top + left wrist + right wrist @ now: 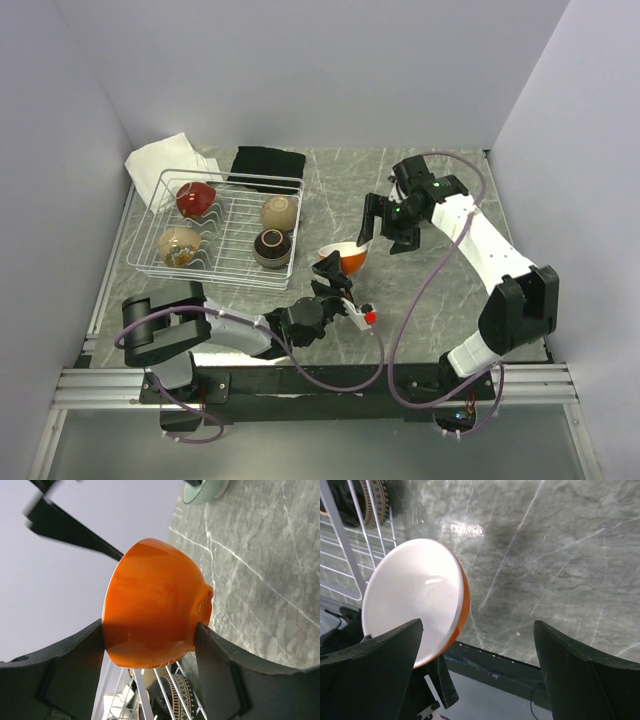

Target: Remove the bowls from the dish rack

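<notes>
The white wire dish rack [150, 262] stands at the left and holds a dark red bowl [196, 199], a beige bowl [281, 211], a tan-brown bowl [181, 244] and a dark brown bowl [272, 246]. My left gripper [335, 275] is shut on the orange bowl [347, 258], holding it tilted, right of the rack; the pads [215, 665] grip its foot and rim around the bowl [150, 600]. My right gripper [385, 232] is open and empty just beyond it, its white inside facing that camera [412, 595]. A pale teal bowl [205, 489] sits on the table; the top view hides it.
A white cloth [160, 160] and a black cloth [267, 162] lie behind the rack. Grey walls close in the marble table [440, 300] on three sides. The rack's wires [350, 535] show at the left of the right wrist view.
</notes>
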You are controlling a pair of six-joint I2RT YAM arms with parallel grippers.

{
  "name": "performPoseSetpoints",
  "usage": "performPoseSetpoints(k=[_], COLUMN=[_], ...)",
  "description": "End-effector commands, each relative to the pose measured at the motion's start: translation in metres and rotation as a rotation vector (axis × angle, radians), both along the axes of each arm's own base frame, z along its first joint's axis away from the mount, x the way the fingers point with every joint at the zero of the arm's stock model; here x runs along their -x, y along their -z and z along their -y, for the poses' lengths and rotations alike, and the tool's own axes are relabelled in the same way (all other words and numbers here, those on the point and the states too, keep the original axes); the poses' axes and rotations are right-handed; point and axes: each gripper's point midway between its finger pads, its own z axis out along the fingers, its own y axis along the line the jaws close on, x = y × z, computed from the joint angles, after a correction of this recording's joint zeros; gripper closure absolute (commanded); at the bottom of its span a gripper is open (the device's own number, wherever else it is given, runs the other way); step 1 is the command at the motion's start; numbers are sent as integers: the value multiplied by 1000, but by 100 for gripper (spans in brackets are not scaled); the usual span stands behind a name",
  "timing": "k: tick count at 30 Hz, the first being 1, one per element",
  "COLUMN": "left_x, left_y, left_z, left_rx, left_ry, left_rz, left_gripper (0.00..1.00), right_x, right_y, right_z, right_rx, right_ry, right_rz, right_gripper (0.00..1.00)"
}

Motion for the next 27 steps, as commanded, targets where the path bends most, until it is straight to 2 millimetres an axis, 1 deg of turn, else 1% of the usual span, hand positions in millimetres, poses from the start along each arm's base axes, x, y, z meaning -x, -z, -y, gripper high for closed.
performPoseSetpoints(k=[1, 3, 5, 6, 7, 8, 9, 11, 13, 14, 16, 19, 20, 22, 23, 25, 26, 27], left_x=[5, 7, 7, 7, 8, 9, 9, 11, 12, 12, 13, 14, 14, 15, 15, 17, 17, 16], left_y=[-31, -28, -24, -23, -21, -20, -17, -13, -8, -8, -7, -4, -3, -1, 2, 3, 5, 6], left_z=[-2, -2, -3, -3, -2, -2, -1, 1, 1, 1, 2, 2, 3, 4, 4, 5, 6, 5], left_rx=[112, 97, 80, 72, 65, 56, 41, 30, 12, 11, 1, -14, -16, -25, -30, -32, -37, -39], left_ry=[-27, -27, -31, -34, -34, -32, -32, -24, -20, -20, -20, -14, -11, -8, -7, -1, 0, -1], left_rz=[84, 84, 82, 83, 84, 83, 80, 72, 65, 64, 60, 52, 47, 39, 29, 20, 10, 7], left_gripper=[99, 99, 98, 98, 98, 98, 98, 97, 96, 96, 96, 95, 95, 94, 93, 89, 88, 86], right_x=[3, 1, 4, 3, 7, 8, 9, 13, 19, 16, 18, 18, 18, 19, 20, 20, 20, 19], right_y=[-5, -1, 3, 6, 8, 9, 14, 20, 22, 24, 26, 31, 34, 36, 37, 38, 39, 40], right_z=[-11, -15, -13, -16, -14, -16, -18, -21, -24, -24, -24, -24, -25, -25, -25, -26, -25, -25], right_rx=[12, 24, 54, 67, 86, 93, 96, 93, 110, 125, 146, 162, 170, 179, 181, 185, 186, 190], right_ry=[-64, -82, -95, -118, -132, -155, -172, -201, -233, -240, -253, -261, -266, -274, -277, -280, -281, -279], right_rz=[-17, -33, -59, -65, -87, -89, -109, -145, -166, -166, -178, -196, -202, -210, -213, -219, -217, -219], right_gripper=[1, 4, 6, 8, 9, 11, 17, 26, 29, 31, 34, 43, 49, 56, 63, 72, 84, 91])
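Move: Between the left fingers sits the orange bowl, its middle about 3 cm ahead and 2 to the right, level with them. From the open right hand the orange bowl is about 8 cm left, 2 back and 4 below. The dark bowl in the rack is some 15 cm left of the left hand, 10 ahead and 11 lower; the mint bowl stands roughly 20 cm ahead of the right hand, 10 right and 14 below. Dropping some 5 cm while drifting about 2.5 left and 2 back, the right hand comes onto the orange bowl's right-hand rim and closes most of the way, pinching the rim between its fingertips; its wrist turns roughly 15 degrees counter-clockwise and tips the fingertips back. The left hand keeps its grip, easing about 1.5 cm down and back. ##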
